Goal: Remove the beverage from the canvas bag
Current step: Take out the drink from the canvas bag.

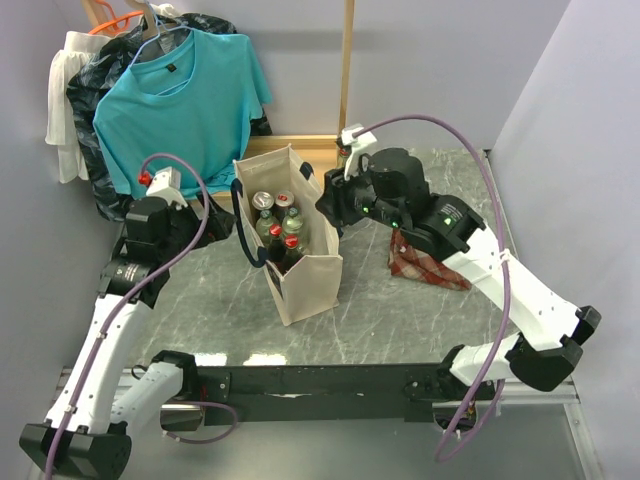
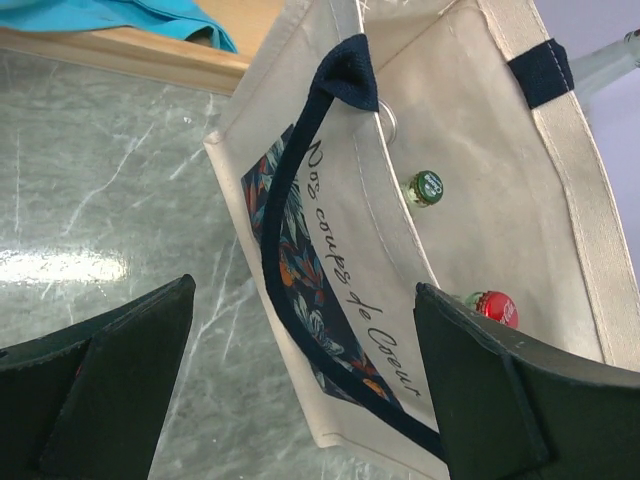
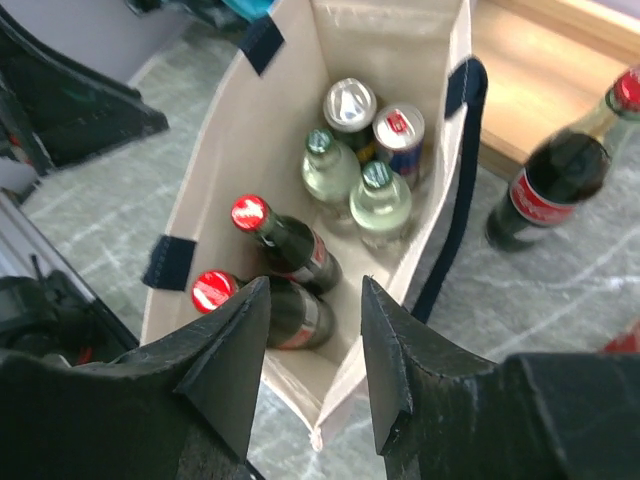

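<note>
The cream canvas bag (image 1: 305, 285) stands upright mid-table with its mouth open. Inside it are two cola bottles with red caps (image 3: 290, 245), two clear bottles with green caps (image 3: 380, 200) and two cans (image 3: 350, 100). My right gripper (image 3: 312, 300) hovers open at the middle of the bag's right rim, to the right of the cola bottles, with nothing between its fingers. In the top view it (image 1: 330, 205) sits at the bag's right rim. My left gripper (image 2: 305, 330) is wide open, with the bag's side wall (image 2: 470, 150) and navy handle (image 2: 300, 190) in front of its jaws.
Another cola bottle (image 3: 540, 190) stands on the table outside the bag, beside a wooden ledge (image 3: 560, 60). A red plaid cloth (image 1: 425, 262) lies under the right arm. A teal shirt (image 1: 185, 100) hangs at the back left.
</note>
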You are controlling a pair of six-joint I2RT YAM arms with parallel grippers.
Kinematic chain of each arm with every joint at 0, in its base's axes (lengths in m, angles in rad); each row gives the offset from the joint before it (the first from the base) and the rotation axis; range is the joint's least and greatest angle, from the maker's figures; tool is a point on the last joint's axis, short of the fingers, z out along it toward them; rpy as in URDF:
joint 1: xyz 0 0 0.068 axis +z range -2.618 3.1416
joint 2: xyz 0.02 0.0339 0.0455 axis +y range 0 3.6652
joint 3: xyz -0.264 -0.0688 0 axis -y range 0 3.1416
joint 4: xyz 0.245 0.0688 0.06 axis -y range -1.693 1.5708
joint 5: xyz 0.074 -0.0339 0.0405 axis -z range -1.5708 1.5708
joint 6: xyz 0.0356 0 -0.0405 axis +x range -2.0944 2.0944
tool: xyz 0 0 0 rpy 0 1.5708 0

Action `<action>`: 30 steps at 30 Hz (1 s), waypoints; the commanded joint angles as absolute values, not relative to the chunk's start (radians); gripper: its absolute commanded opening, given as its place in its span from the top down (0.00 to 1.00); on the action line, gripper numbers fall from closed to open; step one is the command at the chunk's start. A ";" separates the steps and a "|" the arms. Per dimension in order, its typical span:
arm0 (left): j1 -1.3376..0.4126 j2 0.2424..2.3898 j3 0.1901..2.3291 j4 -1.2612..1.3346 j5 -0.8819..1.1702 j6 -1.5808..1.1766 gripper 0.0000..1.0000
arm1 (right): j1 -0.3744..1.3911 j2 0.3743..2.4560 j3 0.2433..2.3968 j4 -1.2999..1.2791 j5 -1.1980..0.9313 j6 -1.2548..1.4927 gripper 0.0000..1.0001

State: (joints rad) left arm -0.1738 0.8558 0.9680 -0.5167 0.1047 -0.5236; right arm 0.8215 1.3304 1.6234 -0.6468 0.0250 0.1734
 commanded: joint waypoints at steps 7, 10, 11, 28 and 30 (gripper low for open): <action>-0.175 0.801 0.896 -0.419 0.152 -0.552 0.04 | 0.939 1.333 1.666 -0.718 0.133 0.138 0.52; -0.175 0.758 0.873 -0.387 0.160 -0.555 0.04 | 0.976 1.342 1.677 -0.730 0.155 0.127 0.50; -0.173 0.753 0.870 -0.373 0.163 -0.558 0.04 | 0.989 1.347 1.684 -0.745 0.164 0.123 0.46; -0.175 0.580 0.704 -0.294 0.215 -0.693 0.04 | 1.083 1.171 1.497 -0.520 0.296 0.218 0.00; -0.175 0.569 0.706 -0.308 0.216 -0.686 0.04 | 1.083 1.138 1.479 -0.463 0.264 0.262 0.00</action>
State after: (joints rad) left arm -0.1738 0.6106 0.7078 -0.3569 0.1978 -0.6567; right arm 1.0813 1.2472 1.5074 -0.6399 0.2897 0.1833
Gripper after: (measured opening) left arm 0.966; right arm 0.997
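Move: The near red-capped cola bottle in the canvas bag stands about 9 cm left of the right hand, nearly level with it fore and aft, its middle some 25 cm below. The second cola bottle is about 5 cm ahead and 12 cm left of that hand, a clear bottle 9 cm ahead and 8 cm left. The bottle already taken out stands 17 cm ahead, 4 cm right. From the left hand the near cola bottle lies some 15 cm right, about level, 15 cm lower. Touching nothing, the right hand draws back about 5 cm along the bag's right side, sinking some 2 cm and easing left before slipping slightly right again. Its fingers spread from half open to fully open, so that they face the near cola bottle from the right and near side. The left hand, still wide open, backs off about 3 cm beside the bag's left side, its left side dipping some 10 degrees. ##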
